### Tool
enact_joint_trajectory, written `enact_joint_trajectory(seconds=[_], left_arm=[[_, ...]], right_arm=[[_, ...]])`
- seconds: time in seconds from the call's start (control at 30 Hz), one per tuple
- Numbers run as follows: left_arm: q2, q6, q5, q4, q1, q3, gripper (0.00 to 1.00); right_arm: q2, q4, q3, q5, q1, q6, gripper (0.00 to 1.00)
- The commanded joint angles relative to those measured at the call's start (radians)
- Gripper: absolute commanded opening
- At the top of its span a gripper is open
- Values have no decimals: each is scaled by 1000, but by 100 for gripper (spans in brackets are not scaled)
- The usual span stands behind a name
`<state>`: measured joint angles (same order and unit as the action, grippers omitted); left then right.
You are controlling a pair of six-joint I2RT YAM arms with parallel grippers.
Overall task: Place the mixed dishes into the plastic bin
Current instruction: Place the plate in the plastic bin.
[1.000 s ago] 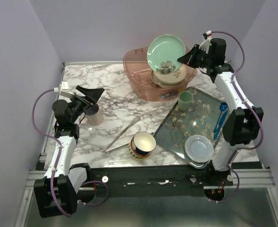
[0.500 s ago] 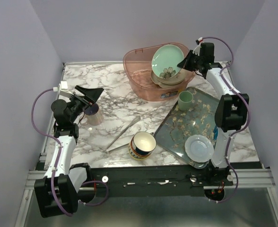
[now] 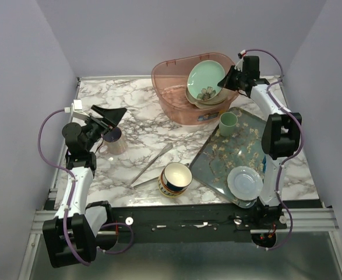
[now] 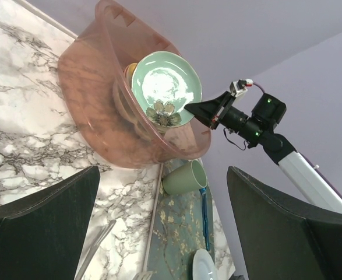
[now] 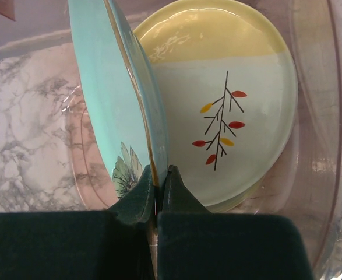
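The plastic bin [image 3: 166,74] stands at the back of the marble table, pink and translucent, also in the left wrist view [image 4: 95,87]. My right gripper [image 3: 226,82] is shut on the rim of the mint-green plate [image 3: 205,77], which it holds on edge inside the bin. In the right wrist view the gripper [image 5: 159,175] pinches that plate [image 5: 109,99] next to a cream and yellow plate [image 5: 229,99] lying in the bin. My left gripper [image 3: 113,114] hangs open above a pale lilac mug [image 3: 116,142]. A navy-and-yellow bowl [image 3: 175,178] sits near the front.
A floral tray [image 3: 217,157] on the right carries a green cup [image 3: 228,122] and a small pale blue plate [image 3: 244,182]. Metal tongs [image 3: 150,165] lie on the marble between the mug and the bowl. A blue utensil [image 4: 204,216] lies on the tray.
My right gripper has carried the mint-green plate down from above the bin's rim to inside the bin, the arm reaching further back. The left arm has not moved.
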<state>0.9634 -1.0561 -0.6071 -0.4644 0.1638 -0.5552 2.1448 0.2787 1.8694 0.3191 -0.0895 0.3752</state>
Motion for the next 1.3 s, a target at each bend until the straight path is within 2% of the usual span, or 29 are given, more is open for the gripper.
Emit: enact_joint_trajectory(seconds=[0.0, 0.27, 1.0, 1.27], left_arm=[[1, -1, -28, -26, 10, -17, 99], [3, -4, -29, -29, 19, -15, 99], [8, -7, -31, -36, 29, -14, 99], [6, -10, -33, -39, 34, -14, 99]], right_arm=[[12, -102, 63, -2, 16, 17, 4], [38, -99, 66, 8, 28, 62, 8], [90, -82, 91, -11, 33, 100, 35], [96, -72, 89, -18, 33, 100, 36]])
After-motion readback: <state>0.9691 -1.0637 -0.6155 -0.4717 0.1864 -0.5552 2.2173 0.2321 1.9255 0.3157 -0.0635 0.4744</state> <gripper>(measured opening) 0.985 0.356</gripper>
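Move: The right hand already pinches the green plate by its right rim, low over the bin. The stack of plates it goes onto has its middle roughly 6 cm to the left, 2 cm ahead and 8 cm below; the green cup stands about 13 cm back, 4 cm right and 11 cm down. From the idle left hand the plate stack lies some 25 cm ahead, 36 cm right and 19 cm below. Inside the bin, the right fingers open about a third around the plate's rim, easing forward some 2 cm. ##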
